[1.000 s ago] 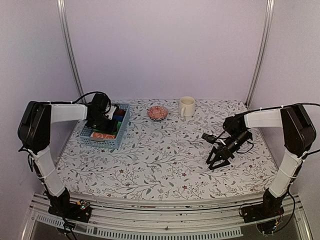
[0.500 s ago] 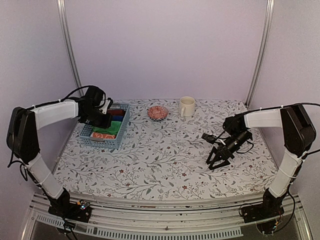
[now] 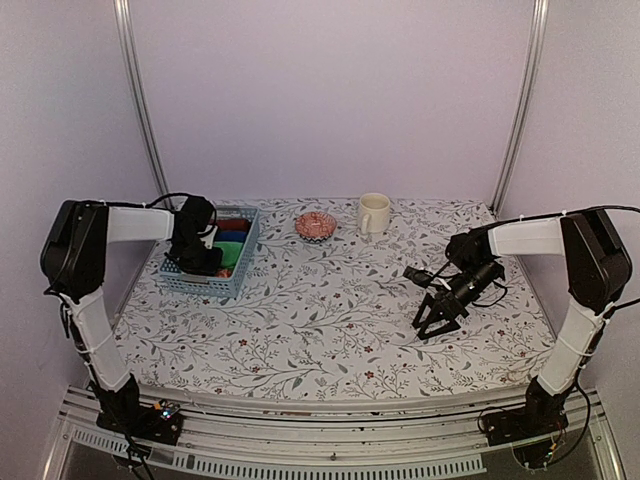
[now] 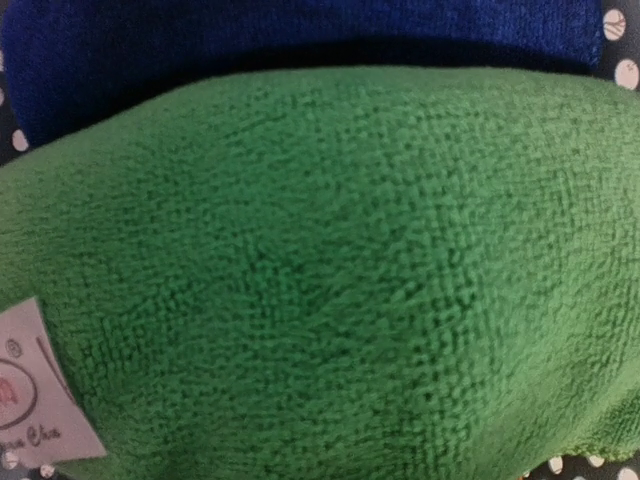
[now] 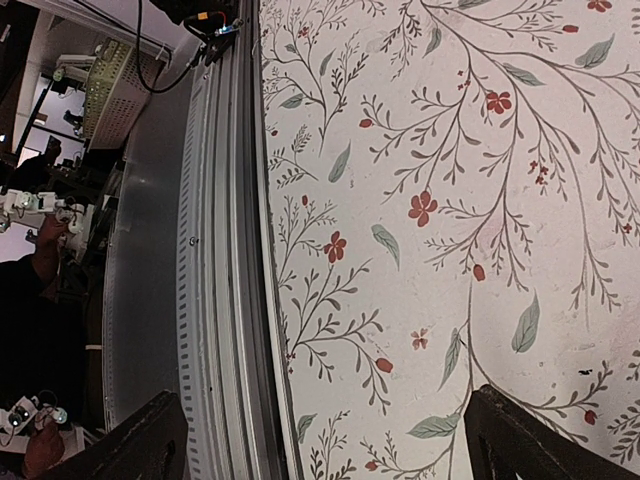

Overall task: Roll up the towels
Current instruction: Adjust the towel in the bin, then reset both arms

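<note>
A bright green towel (image 4: 330,280) fills the left wrist view, with a white label (image 4: 35,390) at its lower left. In the top view the green towel (image 3: 233,251) lies in the blue basket (image 3: 205,284) at the table's back left. My left gripper (image 3: 203,262) is down in the basket against the towel. Its fingers are hidden in both views, and it is shut; nothing shows whether it holds cloth. My right gripper (image 3: 428,326) hangs open over the table's right side, and nothing lies between its fingertips (image 5: 150,440).
A blue cloth (image 4: 300,40) lies just beyond the green towel, and a dark red roll (image 3: 232,225) sits at the basket's back. A pink patterned bowl (image 3: 315,225) and a cream mug (image 3: 373,212) stand at the back. The table's near edge rail (image 5: 225,300) shows under the right gripper.
The left arm swung back and up from the basket, then came down into its front part, close against the green towel. The right arm has not moved.
</note>
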Controlling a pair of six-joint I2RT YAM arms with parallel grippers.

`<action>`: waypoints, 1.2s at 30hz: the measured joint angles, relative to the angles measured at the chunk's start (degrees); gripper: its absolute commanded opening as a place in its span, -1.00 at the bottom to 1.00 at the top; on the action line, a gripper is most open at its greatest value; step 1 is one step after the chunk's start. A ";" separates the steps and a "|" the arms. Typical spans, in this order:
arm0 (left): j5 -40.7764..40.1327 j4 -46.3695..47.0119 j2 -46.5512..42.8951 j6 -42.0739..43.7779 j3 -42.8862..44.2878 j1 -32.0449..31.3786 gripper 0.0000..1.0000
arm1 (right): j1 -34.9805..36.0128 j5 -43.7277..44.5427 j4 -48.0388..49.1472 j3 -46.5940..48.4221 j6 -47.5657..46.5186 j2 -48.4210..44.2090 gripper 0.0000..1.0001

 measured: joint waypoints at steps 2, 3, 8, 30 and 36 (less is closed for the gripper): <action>0.02 0.20 0.55 -0.26 0.46 0.00 -1.00 | 0.00 0.00 0.00 0.00 0.00 0.00 0.98; 0.04 0.20 0.42 -0.37 0.48 0.00 -1.00 | 0.00 0.00 0.00 0.00 0.00 0.00 0.98; 0.28 -1.16 -2.97 -0.46 0.48 0.04 -1.00 | 0.00 0.44 -0.11 0.09 0.04 -0.52 0.98; 5.81 -7.85 -26.93 5.88 12.72 1.44 0.97 | -13.03 30.64 19.87 23.06 23.85 -20.87 0.98; 12.09 7.87 -37.13 8.50 1.70 1.49 0.97 | -15.19 41.94 37.64 18.56 38.34 -22.64 0.98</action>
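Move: The left hand is down in the bin, fingers shut, at the near side of the green towel, whose middle is about 3 cm ahead and roughly at fingertip height. From this hand, the orange towel is some 3 cm back, the blue one about 9 cm ahead and 1 cm right, and the red one about 13 cm ahead and 2 cm right. From the idle right hand, the green towel lies roughly 24 cm ahead, 43 cm left and 5 cm lower. The left fingers lift off the green towel's near side and go straight up out of the bin, about 30 cm, easing back slightly at the end; they stay shut at first, then spread wide as the hand tips up some 45 degrees towards the back wall. The right hand, open throughout, swings up and forward and then also right, clear of the table, turning clockwise to face forward. ##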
